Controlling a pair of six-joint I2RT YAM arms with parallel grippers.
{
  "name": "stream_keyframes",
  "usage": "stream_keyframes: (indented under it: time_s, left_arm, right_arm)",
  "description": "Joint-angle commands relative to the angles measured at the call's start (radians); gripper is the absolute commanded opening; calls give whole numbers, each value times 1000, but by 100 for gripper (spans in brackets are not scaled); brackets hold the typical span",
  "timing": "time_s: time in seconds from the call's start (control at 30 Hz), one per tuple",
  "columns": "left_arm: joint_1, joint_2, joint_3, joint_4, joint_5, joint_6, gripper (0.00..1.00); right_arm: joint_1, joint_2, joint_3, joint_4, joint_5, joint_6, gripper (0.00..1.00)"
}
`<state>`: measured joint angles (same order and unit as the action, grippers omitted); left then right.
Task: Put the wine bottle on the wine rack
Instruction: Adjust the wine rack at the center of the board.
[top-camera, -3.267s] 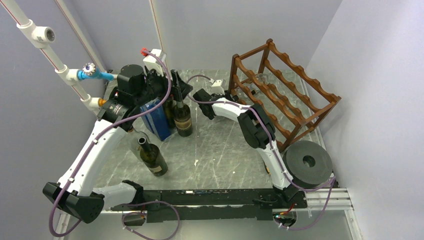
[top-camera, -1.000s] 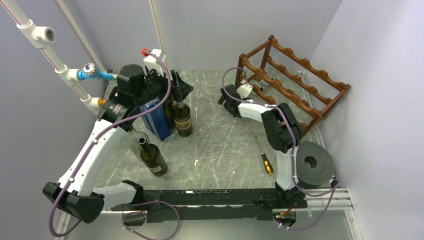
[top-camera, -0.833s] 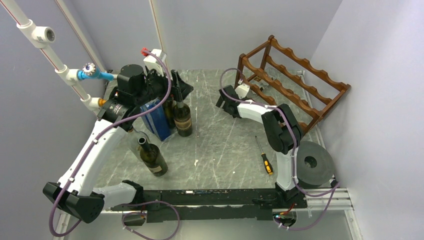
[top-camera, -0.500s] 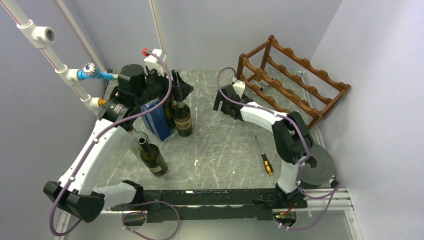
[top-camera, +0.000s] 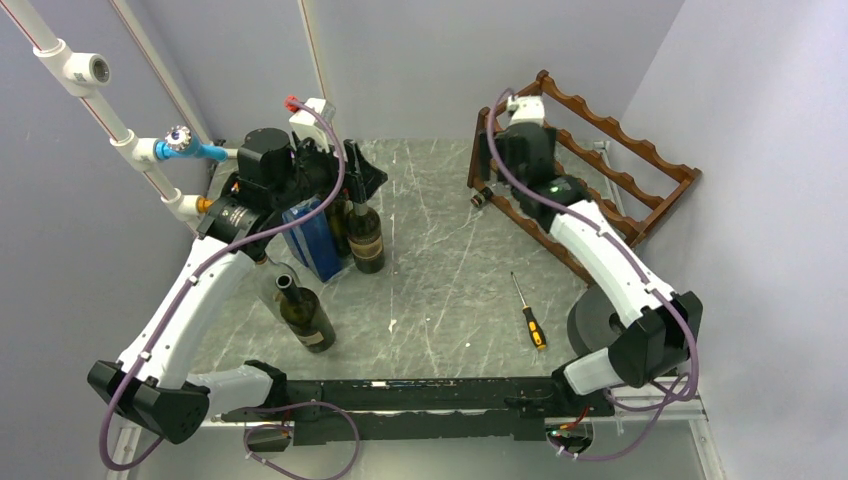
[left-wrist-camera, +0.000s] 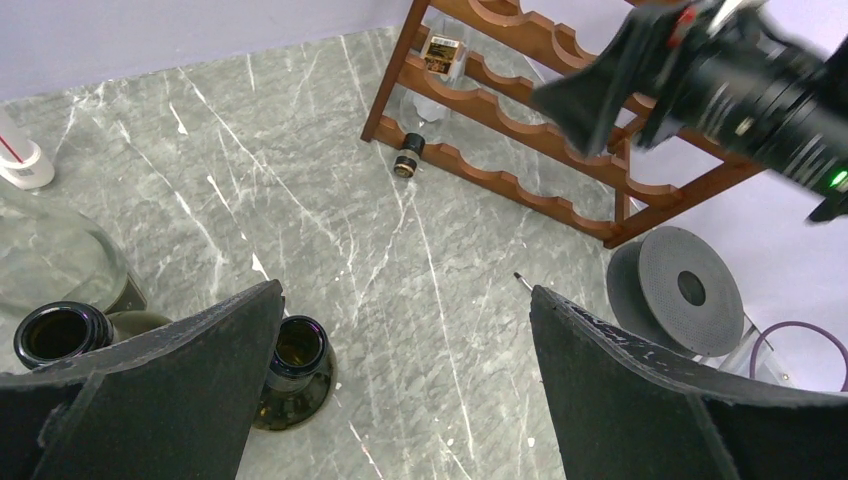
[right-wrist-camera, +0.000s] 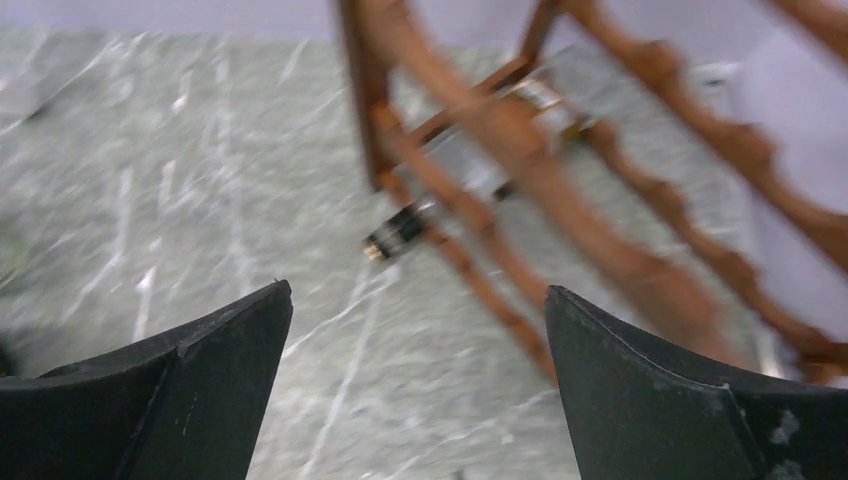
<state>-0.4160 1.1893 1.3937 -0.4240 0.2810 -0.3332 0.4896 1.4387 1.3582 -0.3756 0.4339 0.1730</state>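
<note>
The dark red-brown wine rack (top-camera: 600, 175) stands at the back right. A clear wine bottle (left-wrist-camera: 428, 100) lies across its lower rails, black-capped neck (top-camera: 480, 197) poking out at the left end. In the right wrist view the bottle (right-wrist-camera: 470, 165) and rack (right-wrist-camera: 640, 250) are blurred. My right gripper (top-camera: 492, 162) hovers open and empty above the rack's left end, apart from the bottle. Over the dark bottles at the back left, my left gripper (top-camera: 358, 172) is open with nothing between its fingers.
Three dark bottles (top-camera: 365, 235) (top-camera: 305, 315) stand left of centre beside a blue box (top-camera: 312, 240) and a clear glass jug (left-wrist-camera: 50, 260). A screwdriver (top-camera: 528, 315) lies on the marble top. A grey disc (left-wrist-camera: 680, 290) sits near the rack's front end.
My right arm has swung up and back from the table in front of the rack to above its left end, with its jaws spread wider. The left arm has not moved.
</note>
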Motion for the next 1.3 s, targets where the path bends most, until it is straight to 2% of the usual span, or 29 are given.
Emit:
stream_keyframes:
  time_s: [0.0, 0.17, 0.3, 0.4, 0.47, 0.5, 0.6, 0.73, 0.83, 0.93, 1.1, 1.2, 1.27]
  left_arm:
    - [-15, -5, 24, 37, -21, 24, 99]
    - [-32, 0, 25, 32, -35, 32, 99]
    - [-39, 9, 28, 29, -33, 34, 99]
    - [-40, 10, 27, 30, -29, 33, 99]
    - [-44, 10, 29, 26, -33, 35, 99]
    - [-46, 9, 30, 25, -35, 37, 99]
    - [-49, 7, 31, 25, -38, 39, 99]
    - [-49, 15, 32, 23, -33, 37, 99]
    - [-49, 25, 33, 23, -26, 33, 99]
    - [-49, 35, 41, 14, -22, 33, 99]
    - [-49, 37, 41, 13, -27, 35, 99]
    - [-49, 38, 36, 22, -12, 28, 99]
    - [-49, 39, 37, 21, -8, 27, 99]
  right_arm:
    - [-110, -7, 127, -150, 63, -164, 99]
    - [-204, 2, 163, -239, 55, -195, 99]
    - [-277, 20, 161, -265, -27, -206, 99]
    - [-316, 41, 134, -250, -150, -252, 99]
    - [-326, 47, 103, -216, -260, -307, 94]
    - [-327, 49, 89, -190, -294, -331, 91]
    - [-327, 77, 106, -182, -395, -362, 70]
    - [-327, 121, 140, -200, -425, -410, 44]
    - [-326, 121, 141, -195, -475, -456, 27]
    - [-317, 95, 105, -149, -528, -537, 19]
    - [-272, 96, 90, -120, -476, -685, 1]
    - [-266, 96, 79, -128, -500, -746, 0]
    - [-265, 75, 34, -125, -584, -841, 0]
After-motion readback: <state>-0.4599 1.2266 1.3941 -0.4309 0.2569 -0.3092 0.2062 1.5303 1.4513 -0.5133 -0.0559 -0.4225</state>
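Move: The right hand, open, has the grip spot on the wine rack's front top rail about 11 cm to its right, 2 cm ahead and 3 cm below. The capped clear bottle in the rack's bottom row lies some 13 cm ahead, straight in line and 22 cm down; the screwdriver is about 18 cm back, 4 cm right and 27 cm below. From the left hand, that rail spot is some 35 cm right, 10 cm ahead and 13 cm lower. Right hand sweeps 13 cm right, dips, pinches the front top rail and draws left 5 cm, turning counter-clockwise. ##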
